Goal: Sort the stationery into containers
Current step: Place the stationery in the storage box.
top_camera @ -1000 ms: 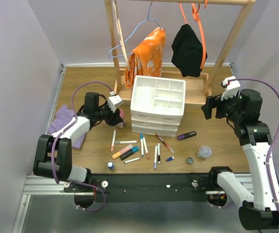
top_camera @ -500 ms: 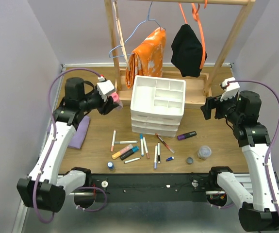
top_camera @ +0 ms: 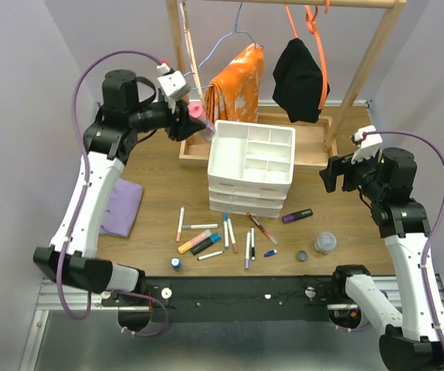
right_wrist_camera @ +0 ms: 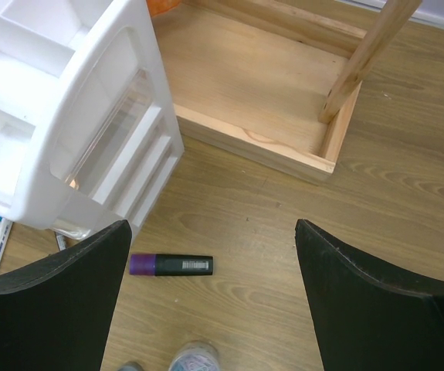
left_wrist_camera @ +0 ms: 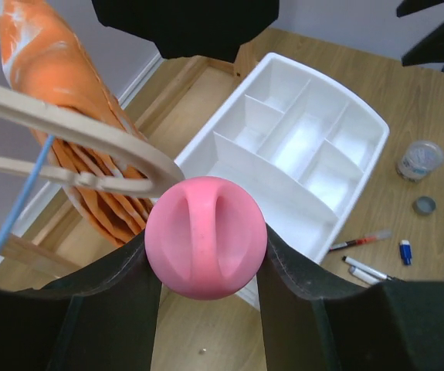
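Note:
My left gripper (top_camera: pixel 193 119) is shut on a pink-capped bottle (top_camera: pixel 197 113), held in the air at the back left corner of the white divided tray (top_camera: pixel 214 151). In the left wrist view the pink cap (left_wrist_camera: pixel 205 236) sits tight between both fingers, with the tray (left_wrist_camera: pixel 223 107) below and to the right. Several pens (top_camera: pixel 206 236) lie on the table in front of the drawer unit, along with a blue-capped bottle (top_camera: pixel 176 263). My right gripper (top_camera: pixel 331 174) hangs open right of the unit, above a purple-capped black marker (right_wrist_camera: pixel 171 265). A clear bottle (top_camera: pixel 325 243) stands nearby.
The wooden clothes-rack base (top_camera: pixel 314 143) lies behind the tray, with an orange cloth (top_camera: pixel 233 89) and a black garment (top_camera: pixel 300 77) hanging over it. A rack upright (top_camera: pixel 181 62) stands close to my left gripper. A purple cloth (top_camera: pixel 121 207) lies at the left. A grey cap (top_camera: pixel 302 255) rests beside the clear bottle.
My left arm has lifted the pink-capped bottle from the table left of the drawer unit, up and back to the tray's back left corner. The right arm has not moved.

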`<state>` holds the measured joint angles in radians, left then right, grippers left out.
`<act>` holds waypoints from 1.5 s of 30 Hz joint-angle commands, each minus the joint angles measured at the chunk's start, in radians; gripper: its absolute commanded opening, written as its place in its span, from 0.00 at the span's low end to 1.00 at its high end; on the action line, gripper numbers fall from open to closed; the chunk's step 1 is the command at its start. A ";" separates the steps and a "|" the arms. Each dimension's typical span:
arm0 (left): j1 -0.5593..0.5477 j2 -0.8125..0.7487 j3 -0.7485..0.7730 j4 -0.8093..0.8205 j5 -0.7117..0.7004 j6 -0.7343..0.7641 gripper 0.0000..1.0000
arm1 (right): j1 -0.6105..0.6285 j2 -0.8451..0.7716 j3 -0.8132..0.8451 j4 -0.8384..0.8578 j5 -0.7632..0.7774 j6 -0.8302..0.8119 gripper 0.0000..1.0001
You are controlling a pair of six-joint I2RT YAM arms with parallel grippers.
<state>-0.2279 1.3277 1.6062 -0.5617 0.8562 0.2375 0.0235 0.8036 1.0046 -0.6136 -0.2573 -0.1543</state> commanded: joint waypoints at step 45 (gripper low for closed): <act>-0.315 0.323 0.143 0.046 -0.579 0.013 0.44 | -0.010 -0.099 -0.086 -0.006 0.052 -0.016 0.94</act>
<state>-0.5426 1.6379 1.7103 -0.5453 0.2977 0.2806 0.0185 0.7074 0.9291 -0.6228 -0.2241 -0.1585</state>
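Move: Over the storage box's back-left side is where the left hand is to bring the pink-lidded jar it holds: the tray's large left compartment lies about 4 cm ahead, 8 cm to its right and 18 cm below. The hanging orange cloth is some 14 cm ahead, 7 cm right and 10 cm lower; the marker pens lie 10 cm back, 3 cm right and 34 cm down. From the right hand, that compartment is about 8 cm ahead, 27 cm left and 6 cm lower. Carrying the pink-lidded jar still pinched between its fingers, the left hand comes down about 9 cm while going some 8 cm right and 7 cm forward, the forward part mostly at the start and the end, in past the hanging cloth to the tray's left compartment. Its fingers tip some 15 degrees further down and swing about 10 degrees counter-clockwise, keeping their hold. ##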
